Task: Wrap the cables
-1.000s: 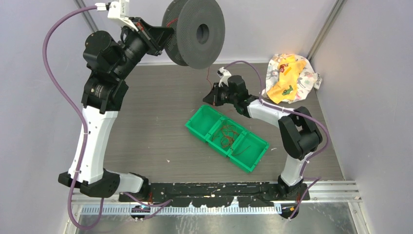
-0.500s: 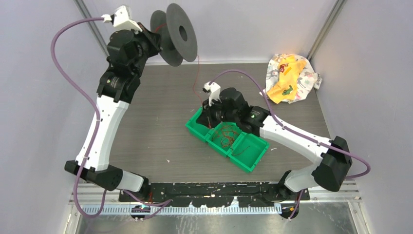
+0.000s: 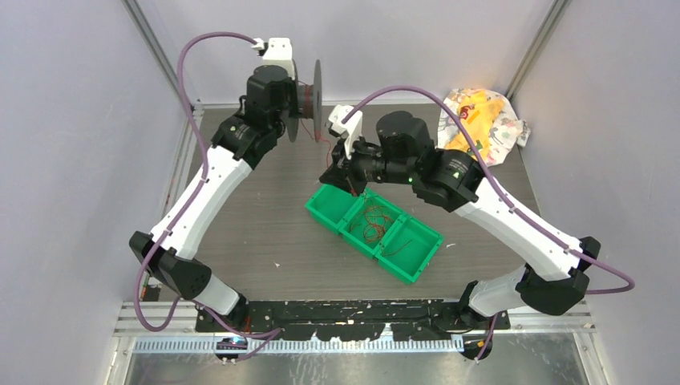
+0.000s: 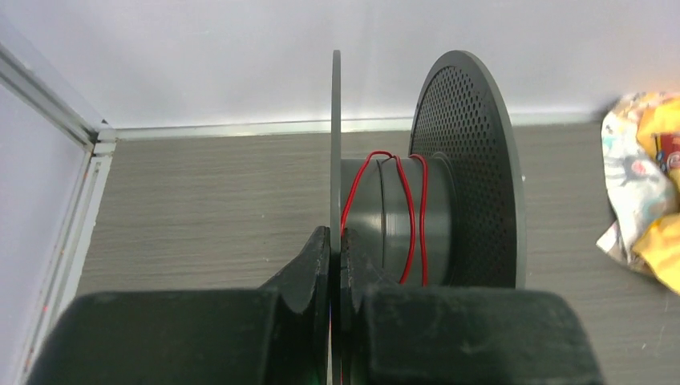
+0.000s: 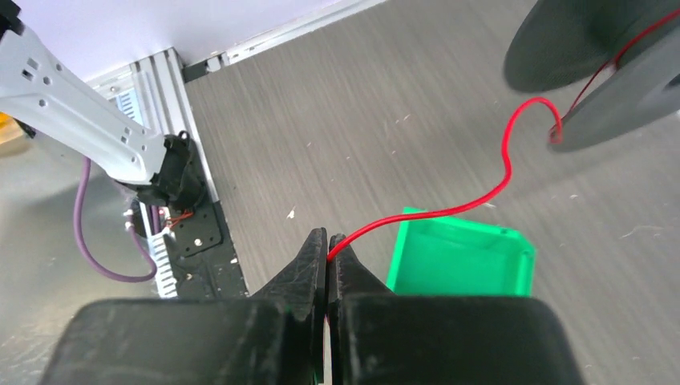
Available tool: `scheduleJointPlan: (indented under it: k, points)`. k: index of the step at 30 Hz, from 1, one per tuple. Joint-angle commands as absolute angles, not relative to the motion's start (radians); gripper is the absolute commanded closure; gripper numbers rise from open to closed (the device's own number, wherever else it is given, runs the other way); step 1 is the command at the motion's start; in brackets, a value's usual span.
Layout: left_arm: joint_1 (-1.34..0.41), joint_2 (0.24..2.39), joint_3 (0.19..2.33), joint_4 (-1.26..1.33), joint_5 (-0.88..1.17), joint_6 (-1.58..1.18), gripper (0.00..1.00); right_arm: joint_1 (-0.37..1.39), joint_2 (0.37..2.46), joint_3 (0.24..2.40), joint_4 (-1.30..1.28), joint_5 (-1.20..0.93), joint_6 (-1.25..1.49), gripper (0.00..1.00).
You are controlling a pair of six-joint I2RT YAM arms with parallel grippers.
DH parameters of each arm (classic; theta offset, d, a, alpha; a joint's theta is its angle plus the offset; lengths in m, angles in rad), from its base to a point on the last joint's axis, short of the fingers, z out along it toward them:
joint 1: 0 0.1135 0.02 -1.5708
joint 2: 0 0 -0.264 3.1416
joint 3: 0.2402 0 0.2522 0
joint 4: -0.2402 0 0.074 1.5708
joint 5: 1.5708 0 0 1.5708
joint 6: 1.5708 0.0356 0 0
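Observation:
My left gripper is shut on one thin flange of the black spool and holds it up at the back of the table, seen edge-on in the top view. Red cable runs a few turns round its grey hub. My right gripper is shut on the red cable, which curves up to the spool. In the top view this gripper hangs just above the far end of the green tray. More red cable lies coiled in the tray's middle compartment.
The green tray has three compartments and lies diagonally mid-table. A crumpled yellow and white bag sits at the back right corner, also seen in the left wrist view. Walls close in on the left, back and right.
The left arm has swung the spool right and down, turning it edge-on to the top camera. The right arm has reached up and left with the cable, still moving above the tray's far end.

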State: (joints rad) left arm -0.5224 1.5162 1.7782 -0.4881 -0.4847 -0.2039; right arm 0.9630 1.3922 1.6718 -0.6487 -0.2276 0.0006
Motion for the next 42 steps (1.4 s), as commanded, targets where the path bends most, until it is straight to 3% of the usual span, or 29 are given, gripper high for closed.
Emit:
scheduleJointPlan:
  k: [1, 11, 28, 37, 42]
  points:
    - [-0.552, 1.499, 1.789, -0.368, -0.518, -0.101, 1.00, 0.964, 1.387, 1.756, -0.676, -0.191, -0.115, 0.99]
    - [-0.552, 1.534, 1.768, -0.509, -0.048, -0.007, 1.00, 0.921, 1.331, 1.708, -0.484, -0.003, -0.238, 0.99]
    - [-0.552, 1.434, 1.660, -0.630, 0.323, 0.196, 1.00, 0.512, 1.351, 1.631, -0.427, -0.129, -0.110, 0.99]
    - [-0.528, 1.365, 1.750, -0.649, 0.619, 0.183, 1.00, 0.433, 1.361, 1.502, -0.374, -0.257, -0.042, 1.00]
    - [-0.430, 1.310, 1.741, -0.464, 0.684, -0.001, 1.00, 0.418, 1.354, 1.441, -0.352, -0.345, -0.005, 0.99]
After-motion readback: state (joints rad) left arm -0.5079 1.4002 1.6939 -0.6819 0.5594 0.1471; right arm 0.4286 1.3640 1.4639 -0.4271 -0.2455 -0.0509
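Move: The spool's hub, pinched by one flange in the left fingers, sits about 6 cm ahead, 4 cm right and 4 cm below that hand. The red cable's pinched end is some 22 cm back, 8 cm right and 4 cm below the left hand. From the right hand, which grips that end, the hub lies about 27 cm ahead, 4 cm left and roughly level; the green box's middle is 7 cm ahead, 12 cm right and some 35 cm below. The spool, still gripped by its flange, comes back about 13 cm and right 11 cm, dipping some 10 cm before rising again, while the left wrist swings roughly 60 degrees clockwise. The right hand keeps its pinch and carries the cable forward and right towards the spool's far right side, rising slightly then sinking, and turns clockwise too. ##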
